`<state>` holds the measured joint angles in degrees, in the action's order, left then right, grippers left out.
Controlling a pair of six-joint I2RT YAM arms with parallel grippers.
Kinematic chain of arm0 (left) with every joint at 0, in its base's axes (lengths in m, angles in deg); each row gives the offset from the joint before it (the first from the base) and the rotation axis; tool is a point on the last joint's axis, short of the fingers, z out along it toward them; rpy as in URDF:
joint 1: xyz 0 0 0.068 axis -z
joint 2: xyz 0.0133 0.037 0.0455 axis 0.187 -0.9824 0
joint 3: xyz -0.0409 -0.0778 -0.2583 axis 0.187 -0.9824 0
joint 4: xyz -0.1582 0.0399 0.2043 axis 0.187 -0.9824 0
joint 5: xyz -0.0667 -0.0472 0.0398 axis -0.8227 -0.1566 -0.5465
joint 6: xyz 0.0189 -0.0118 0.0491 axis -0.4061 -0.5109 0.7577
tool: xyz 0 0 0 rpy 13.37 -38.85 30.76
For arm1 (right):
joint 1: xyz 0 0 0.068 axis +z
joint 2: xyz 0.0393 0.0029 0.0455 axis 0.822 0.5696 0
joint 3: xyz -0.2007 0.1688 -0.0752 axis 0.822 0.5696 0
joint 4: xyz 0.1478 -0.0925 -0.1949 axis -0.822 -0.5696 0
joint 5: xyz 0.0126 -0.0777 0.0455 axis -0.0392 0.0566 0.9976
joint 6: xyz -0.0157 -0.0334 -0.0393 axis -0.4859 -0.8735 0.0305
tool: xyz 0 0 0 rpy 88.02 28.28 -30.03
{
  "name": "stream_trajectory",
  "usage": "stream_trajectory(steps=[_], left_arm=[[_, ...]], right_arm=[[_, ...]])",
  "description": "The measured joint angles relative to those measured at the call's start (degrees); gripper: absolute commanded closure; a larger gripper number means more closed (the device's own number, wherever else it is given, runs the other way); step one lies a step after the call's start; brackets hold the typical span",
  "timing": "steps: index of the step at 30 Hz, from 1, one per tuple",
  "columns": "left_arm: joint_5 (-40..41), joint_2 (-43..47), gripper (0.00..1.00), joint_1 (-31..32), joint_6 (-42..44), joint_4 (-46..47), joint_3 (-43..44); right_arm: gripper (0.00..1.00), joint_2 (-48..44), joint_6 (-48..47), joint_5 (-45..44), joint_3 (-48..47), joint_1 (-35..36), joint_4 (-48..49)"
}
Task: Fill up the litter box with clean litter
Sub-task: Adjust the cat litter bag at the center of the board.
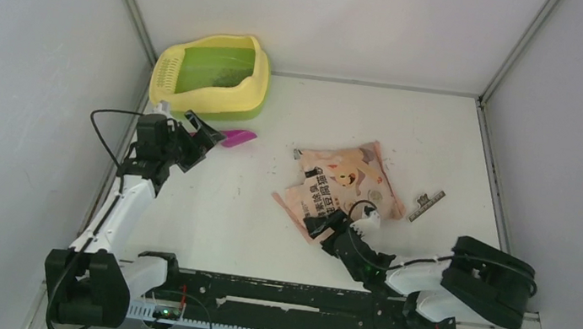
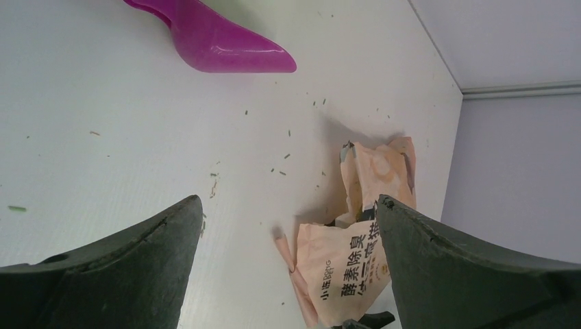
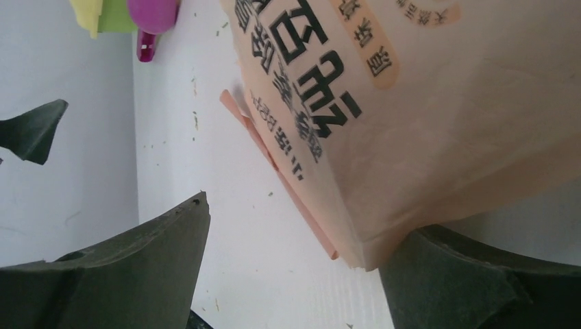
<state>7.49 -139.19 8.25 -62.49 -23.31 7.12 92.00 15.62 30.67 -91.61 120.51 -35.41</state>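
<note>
The litter box [image 1: 194,104], yellow-walled with a green basin, stands at the table's far left corner. Tiny dark specks of clean litter [image 2: 282,172] are scattered over the white table. My left gripper [image 1: 204,130] hovers just in front of the box, open, with nothing between its fingers [image 2: 157,253]. A flat pink-orange printed bag [image 1: 342,186] lies mid-table. At the bag's near edge my right gripper [image 1: 347,217] is open. In the right wrist view the bag [image 3: 425,110] drapes its corner over the right finger [image 3: 466,274], and the left finger stands well apart.
A magenta scoop [image 1: 239,138] lies beside the litter box, just right of my left gripper; it also shows as the scoop [image 2: 219,44] in the left wrist view. A small grey strip [image 1: 427,204] sits right of the bag. Walls enclose the table on three sides.
</note>
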Motion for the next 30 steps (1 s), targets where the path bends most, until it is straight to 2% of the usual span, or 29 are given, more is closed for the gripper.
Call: stream_trajectory(steps=[3, 6, 10, 12, 17, 23, 26, 30], left_arm=[[0.0, 0.72, 0.0, 0.17, 0.33, -0.72, -0.02], [0.0, 1.97, 0.0, 0.42, 0.39, -1.14, -0.09], [0.02, 3.63, 0.0, 0.66, 0.42, -1.33, -0.79], [0.02, 3.89, 0.0, 0.83, 0.39, -1.53, -1.07], [0.0, 3.85, 0.0, 1.55, 0.39, -1.95, -1.09], [0.11, 2.99, 0.0, 3.67, 0.39, -1.92, -1.07], [0.15, 2.47, 0.0, 4.83, 0.35, -1.95, -1.07], [0.98, 2.4, 0.0, 8.0, 0.15, -1.88, -1.07]], right_arm=[[0.18, 5.6, 0.94, -0.02, 0.55, -0.33, 8.48], [0.27, 4.83, 1.27, 0.17, 2.19, -0.31, 9.79], [0.42, -4.61, 0.63, -0.35, 3.69, -0.26, 5.29], [0.46, -11.93, -0.31, -0.61, 3.69, -0.52, 1.68], [0.6, -25.97, -3.13, 0.98, 2.84, -5.75, -6.45], [0.77, -29.31, -3.8, 8.57, 2.21, -14.34, -12.07], [0.86, -30.38, -3.74, 11.72, 2.03, -16.31, -13.81], [0.89, -30.8, -3.82, 14.71, 1.05, -17.4, -15.1]])
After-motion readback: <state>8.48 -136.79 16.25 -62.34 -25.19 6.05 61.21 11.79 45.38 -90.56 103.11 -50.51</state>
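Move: My right hand is low at the near edge of the cat litter bag, with that edge reaching in between my open fingers. The bag's middle is about 11 cm ahead, 5 cm to my right and roughly level. The metal clip lies some 9 cm ahead and 23 cm to the right, 2 cm lower. From my left hand the bag's middle is about 27 cm right, 2 cm back and 13 cm down. I close my right fingers from nearly wide open to nearly shut, pinching the bag's near edge, and lift it about 8 cm. As it comes up I carry it some 5 cm right and a little forward, rolling the hand's left side up roughly 10 degrees. My left hand, wide open and empty, drifts right and slightly back towards the bag. ##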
